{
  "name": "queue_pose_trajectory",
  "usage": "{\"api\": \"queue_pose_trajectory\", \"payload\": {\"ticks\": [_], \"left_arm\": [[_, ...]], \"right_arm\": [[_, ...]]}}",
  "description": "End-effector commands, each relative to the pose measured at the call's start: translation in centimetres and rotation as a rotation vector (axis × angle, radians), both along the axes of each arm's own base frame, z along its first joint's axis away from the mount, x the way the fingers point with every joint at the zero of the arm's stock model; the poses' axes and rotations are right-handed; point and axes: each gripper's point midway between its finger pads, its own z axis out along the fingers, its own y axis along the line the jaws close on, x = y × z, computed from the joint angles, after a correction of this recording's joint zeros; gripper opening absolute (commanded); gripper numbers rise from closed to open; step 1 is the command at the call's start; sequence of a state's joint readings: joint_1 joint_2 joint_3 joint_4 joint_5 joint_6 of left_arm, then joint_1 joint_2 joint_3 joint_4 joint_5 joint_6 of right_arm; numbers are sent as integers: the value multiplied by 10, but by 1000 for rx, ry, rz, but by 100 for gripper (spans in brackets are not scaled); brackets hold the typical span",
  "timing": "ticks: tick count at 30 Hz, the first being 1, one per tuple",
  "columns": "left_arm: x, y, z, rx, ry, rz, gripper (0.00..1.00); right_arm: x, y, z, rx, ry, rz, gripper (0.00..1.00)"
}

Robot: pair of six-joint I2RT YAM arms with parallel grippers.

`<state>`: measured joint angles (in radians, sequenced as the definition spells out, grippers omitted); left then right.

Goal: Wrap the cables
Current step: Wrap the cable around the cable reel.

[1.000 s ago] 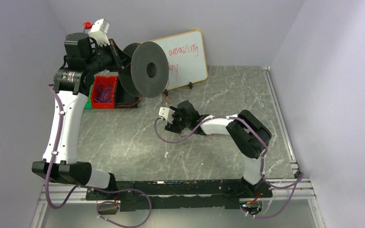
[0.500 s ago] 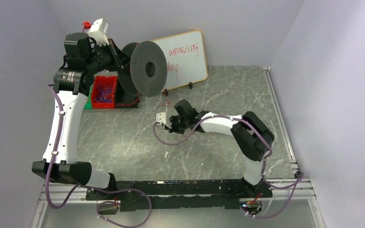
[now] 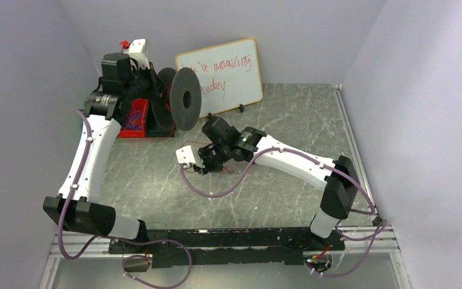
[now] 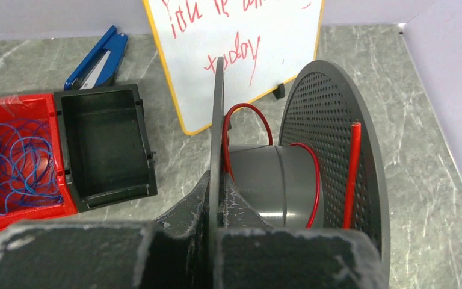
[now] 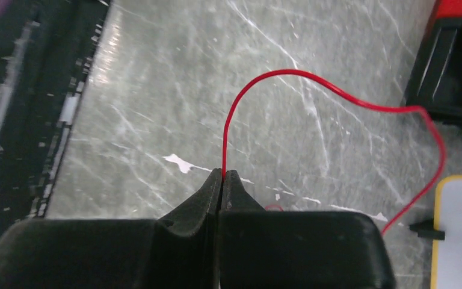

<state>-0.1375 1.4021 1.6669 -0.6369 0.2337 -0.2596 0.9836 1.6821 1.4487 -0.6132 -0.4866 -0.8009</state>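
The dark grey spool [image 4: 271, 180] is held off the table at the back left, also in the top view [image 3: 186, 99]. My left gripper [image 4: 219, 195] is shut on the thin edge of the spool's near flange. The cable [image 4: 314, 180], a thin red wire, runs once round the hub and loops up beside the flange. My right gripper [image 5: 222, 174] is shut on this red cable [image 5: 277, 72], which rises from the fingertips, arcs right and drops towards the whiteboard. In the top view the right gripper [image 3: 203, 167] hangs low over the table in front of the spool.
A red bin [image 4: 60, 108] holding blue wire and a black bin [image 4: 105, 144] stand left of the spool. A blue tool [image 4: 96, 57] lies behind them. A whiteboard [image 3: 222, 75] leans at the back wall. The black base rail [image 3: 228, 238] runs along the near edge.
My right gripper has shut on the red cable and the arm has risen. The left arm has come down a little and turned the spool more edge-on.
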Motion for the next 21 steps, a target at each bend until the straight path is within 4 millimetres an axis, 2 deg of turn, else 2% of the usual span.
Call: {"api": "queue_pose_trajectory", "payload": {"ticks": [1,6,12,16,21], "left_arm": [[5,0,39,29,-163,29,2],[9,4,28,68,-149,62,3],[12,1,2,164,-125,76,2],[8,-12,-13,218,-120,22,3],[1,-22,-26,288,-121,-40,2]], "right_arm": [[-37,-5,37,-42,76,111,0],[-68,7,64,-39,115,221,0],[-90,24,109,52,153,294,0],[-86,30,139,123,106,290,0],[-56,33,164,176,-19,176,0]]}}
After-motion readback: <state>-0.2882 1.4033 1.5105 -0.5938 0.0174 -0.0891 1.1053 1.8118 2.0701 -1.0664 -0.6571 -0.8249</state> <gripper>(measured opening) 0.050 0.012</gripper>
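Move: The left gripper already pinches the near rim of the cable reel's left flange; the reel's middle is about 5 cm right, 2 cm ahead and 7 cm below. The empty black bin is some 4 cm ahead, 5 cm left and 33 cm below; the whiteboard is 13 cm ahead, 16 cm right and 24 cm below. From the right gripper, holding the red cable, the reel is about 21 cm ahead, 6 cm left and 12 cm up. Keep the red cable pinched and raise the right gripper about 13 cm on the reel's near side, drawing it back towards the base and somewhat left, then easing the last stretch almost straight up while it turns counter-clockwise. Meanwhile lower the left gripper some 6 cm, gripping the flange and rolling its left side up. ##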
